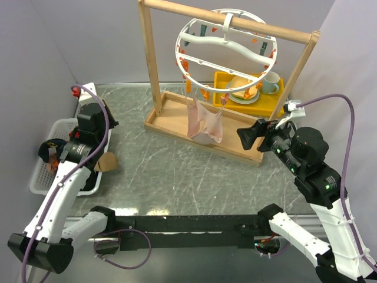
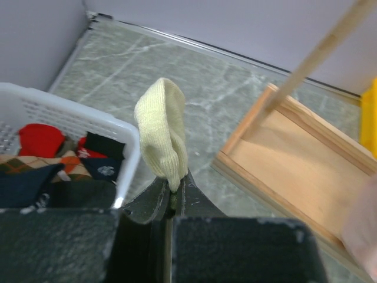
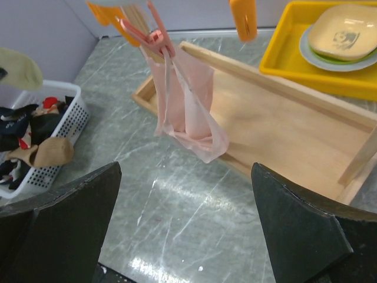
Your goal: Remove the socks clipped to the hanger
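Note:
The white ring hanger (image 1: 227, 50) hangs from the wooden rail. One pale pink garment (image 1: 203, 121) dangles from its clips (image 3: 154, 38) over the wooden base; the right wrist view shows this pink garment (image 3: 188, 100) straight ahead. My right gripper (image 1: 247, 135) stands to the pink garment's right, open wide, with nothing between its fingers (image 3: 294, 230). At the white basket, my left gripper (image 2: 172, 188) is shut on a pale yellow sock (image 2: 162, 127) that sticks up beside the basket rim (image 2: 70, 109). In the top view the left gripper (image 1: 48, 154) sits over the basket.
The white basket (image 1: 56, 127) at the left holds red, black, navy and argyle socks (image 2: 40, 140); a brown sock (image 1: 107, 162) droops over its right edge. The wooden frame's base (image 1: 171, 118) lies mid-table. A yellow tray (image 1: 277, 103) with plates and a mug stands behind it.

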### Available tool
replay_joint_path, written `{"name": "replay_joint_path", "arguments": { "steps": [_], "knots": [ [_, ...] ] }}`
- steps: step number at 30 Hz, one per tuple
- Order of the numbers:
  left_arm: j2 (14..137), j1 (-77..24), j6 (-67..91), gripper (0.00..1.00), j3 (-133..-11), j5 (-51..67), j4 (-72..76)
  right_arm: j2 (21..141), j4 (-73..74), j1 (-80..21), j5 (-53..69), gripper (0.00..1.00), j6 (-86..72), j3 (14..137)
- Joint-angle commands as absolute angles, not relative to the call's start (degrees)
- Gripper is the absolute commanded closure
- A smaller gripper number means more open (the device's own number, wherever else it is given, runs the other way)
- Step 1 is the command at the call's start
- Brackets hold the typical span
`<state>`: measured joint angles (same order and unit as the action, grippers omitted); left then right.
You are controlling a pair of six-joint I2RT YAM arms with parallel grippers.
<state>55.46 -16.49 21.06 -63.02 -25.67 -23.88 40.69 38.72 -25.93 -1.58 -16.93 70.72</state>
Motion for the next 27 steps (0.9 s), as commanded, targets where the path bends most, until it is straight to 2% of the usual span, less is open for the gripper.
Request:
{"name": "replay_joint_path", "arguments": {
  "steps": [1,6,11,14,17,21,22,23,24,25,27],
  "knots": [
    [57.04,-11.87,20.04,0.99,-64.69,-24.79,-19.78,37.00,38.84,-25.75,-0.26,0.00,-18.90,70.14],
    [60.90,-7.04,19.95,0.99,-63.63,-27.33,-17.40,34.10,39.46,-25.75,-0.53,0.00,-18.81,68.20],
    [65.90,-2.73,22.31,0.99,-65.30,-24.35,-20.91,33.40,40.95,-25.75,-1.23,0.00,-18.20,69.17],
    [66.62,-2.55,26.36,0.99,-62.94,-26.09,-21.36,33.14,40.96,-25.75,-1.32,0.00,-18.11,69.26],
    [64.96,-1.59,28.38,0.97,-55.22,-28.47,-16.36,33.31,41.13,-25.84,-0.79,0.00,-18.11,69.52],
    [65.83,1.40,29.09,0.94,-54.05,-29.09,-15.73,33.05,41.92,-25.75,-0.79,0.00,-17.84,69.70],
    [66.09,1.41,28.48,0.90,-54.49,-29.79,-15.91,32.87,42.18,-25.84,-0.97,0.00,-17.75,69.70],
    [66.01,1.41,27.95,0.81,-55.19,-29.88,-16.34,32.52,42.36,-25.84,-1.14,0.00,-17.58,69.61],
    [65.83,1.41,27.51,0.42,-55.37,-29.45,-16.52,32.35,42.89,-25.75,-1.32,0.00,-17.67,69.61],
    [65.48,1.41,26.64,0.27,-55.63,-28.75,-16.61,32.08,43.06,-25.75,-1.84,0.00,-17.58,69.26],
    [63.55,1.41,26.46,0.10,-56.60,-25.41,-17.57,31.38,43.24,-25.75,-2.37,0.00,-17.49,68.73]
  ]
}}
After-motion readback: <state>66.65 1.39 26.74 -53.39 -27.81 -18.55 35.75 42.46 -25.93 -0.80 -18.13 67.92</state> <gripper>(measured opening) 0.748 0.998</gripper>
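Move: The cream sock is already pinched in the left hand, and the basket it is bound for has its middle about 16 cm to the left, 4 cm back and 25 cm below. The brown sock hanging over the basket's rim is 13 cm right of that middle and 3 cm nearer the base; the rack's near left corner is about 10 cm ahead of the left hand and 12 cm to its right. From the right hand the basket is roughly 60 cm left and 8 cm ahead. The cream sock, still pinched, is swung left by the left hand and then sunk over the far right part of the basket, some 10 cm left and 12 cm down; a small forward reach is half taken back, while the wrist turns counter-clockwise about 20 degrees and tips down. Above the basket the fingers open wide and let go of the sock. The right hand, empty and open, eases back and down about 3 cm. ##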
